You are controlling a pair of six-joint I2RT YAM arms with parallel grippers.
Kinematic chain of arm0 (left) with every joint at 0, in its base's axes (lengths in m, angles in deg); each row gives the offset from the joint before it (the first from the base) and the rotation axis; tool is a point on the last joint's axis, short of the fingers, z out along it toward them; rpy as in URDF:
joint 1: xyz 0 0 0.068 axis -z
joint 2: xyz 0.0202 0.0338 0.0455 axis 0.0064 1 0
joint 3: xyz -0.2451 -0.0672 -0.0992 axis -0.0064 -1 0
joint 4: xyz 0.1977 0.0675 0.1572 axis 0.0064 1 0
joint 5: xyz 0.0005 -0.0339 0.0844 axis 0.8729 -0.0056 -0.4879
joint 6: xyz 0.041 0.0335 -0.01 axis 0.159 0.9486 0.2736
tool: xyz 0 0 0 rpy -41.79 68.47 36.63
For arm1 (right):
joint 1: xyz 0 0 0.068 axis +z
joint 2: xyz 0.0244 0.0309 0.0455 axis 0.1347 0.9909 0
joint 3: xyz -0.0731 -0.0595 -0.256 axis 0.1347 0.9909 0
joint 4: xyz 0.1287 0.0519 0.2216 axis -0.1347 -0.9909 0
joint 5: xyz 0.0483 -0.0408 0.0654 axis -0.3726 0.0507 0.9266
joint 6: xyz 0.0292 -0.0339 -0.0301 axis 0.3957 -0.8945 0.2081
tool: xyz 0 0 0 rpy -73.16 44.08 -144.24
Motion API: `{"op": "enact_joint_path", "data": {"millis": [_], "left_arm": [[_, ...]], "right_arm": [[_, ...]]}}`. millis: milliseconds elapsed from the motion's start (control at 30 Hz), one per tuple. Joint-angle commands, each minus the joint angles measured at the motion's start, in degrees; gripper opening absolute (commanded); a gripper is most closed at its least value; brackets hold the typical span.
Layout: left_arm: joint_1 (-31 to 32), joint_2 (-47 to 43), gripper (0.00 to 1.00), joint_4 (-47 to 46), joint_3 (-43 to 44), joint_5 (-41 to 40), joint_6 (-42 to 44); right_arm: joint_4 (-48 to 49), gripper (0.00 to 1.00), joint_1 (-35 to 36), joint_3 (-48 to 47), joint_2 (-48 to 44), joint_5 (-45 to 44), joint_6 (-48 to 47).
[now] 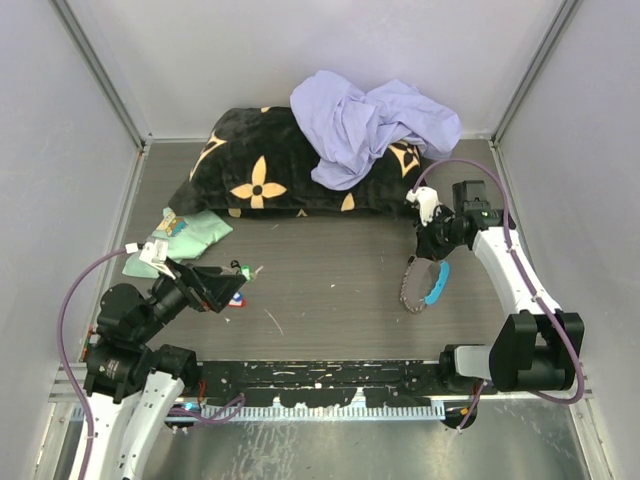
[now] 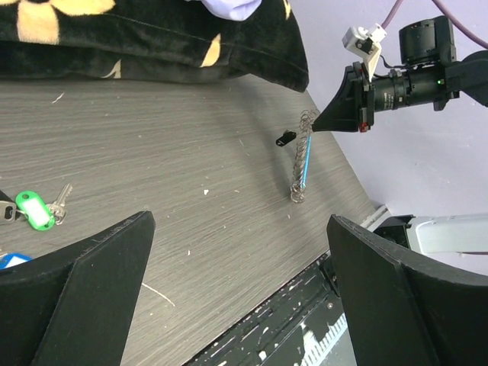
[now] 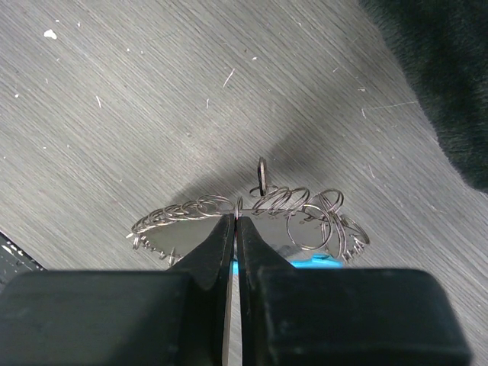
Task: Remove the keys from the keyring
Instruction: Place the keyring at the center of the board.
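The keyring (image 1: pixel 409 290), a silver chain loop with a light-blue crescent (image 1: pixel 438 283), hangs from my right gripper (image 1: pixel 419 256) with its lower end near the table. In the right wrist view the right gripper (image 3: pixel 236 219) is shut on one ring of the chain (image 3: pixel 305 210); a small dark piece (image 3: pixel 263 177) sticks out from the rings. The keyring (image 2: pixel 302 164) also shows in the left wrist view. A key with a green tag (image 2: pixel 34 210) lies loose on the table, a blue tag (image 2: pixel 11 261) beside it. My left gripper (image 1: pixel 228 286) is open high above these keys (image 1: pixel 243 270).
A black cushion with yellow flowers (image 1: pixel 265 165) lies at the back, a lilac cloth (image 1: pixel 370 120) on top of it. A mint-green cloth (image 1: pixel 185 235) lies at the left. Grey walls close in three sides, and a black rail (image 1: pixel 330 380) runs along the near edge.
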Motion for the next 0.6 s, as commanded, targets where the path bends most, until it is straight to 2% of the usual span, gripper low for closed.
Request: {"op": "enact_joint_path", "data": {"millis": [0,100,133,267,467,567], "left_arm": [[0.09,0.97,0.98,-4.04,-0.11,-1.30,1.64],[0.03,1.73,0.98,-3.67,0.18,-2.14,2.02],[0.09,2.01,0.98,-3.40,0.36,-2.45,2.06],[0.09,3.89,0.98,-1.23,2.28,-4.03,1.73],[0.06,8.03,0.98,5.68,11.30,-8.71,4.87],[0.03,10.96,0.98,8.18,16.48,-10.18,6.32]], "right_arm": [[3.59,0.09,-0.23,-2.70,0.70,1.54,-0.07],[4.23,0.13,-0.23,-2.88,1.64,1.70,-0.24],[4.46,0.19,-0.23,-2.86,1.88,1.88,-0.24],[4.88,0.51,-0.23,-3.10,2.32,2.96,-0.44],[4.44,0.75,-0.23,-5.73,-1.32,4.96,-0.24],[4.31,0.99,-0.23,-8.95,-4.32,6.58,1.65]]}}
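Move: The right gripper, still pinching the keyring by its upper edge, is to leave it on the board about 5 cm back, 1 cm left and 7 cm below. The black pillow's near right corner is some 10 cm ahead of this hand and 3 cm right, 5 cm lower. The purple cloth lies roughly 28 cm ahead and 11 cm left, about level. From the empty left gripper, the keyring's spot is about 42 cm right, 7 cm ahead and 21 cm below. Ease the right gripper forward and slightly down with the keyring touching the board, then open the fingers from shut to nearly wide so it comes free. Keep drifting forward, about 2 cm in all, and lift some 2 cm off it. Meanwhile bring the open left gripper about 1.5 cm forward, dipping a centimetre, then raise it and draw it left. ##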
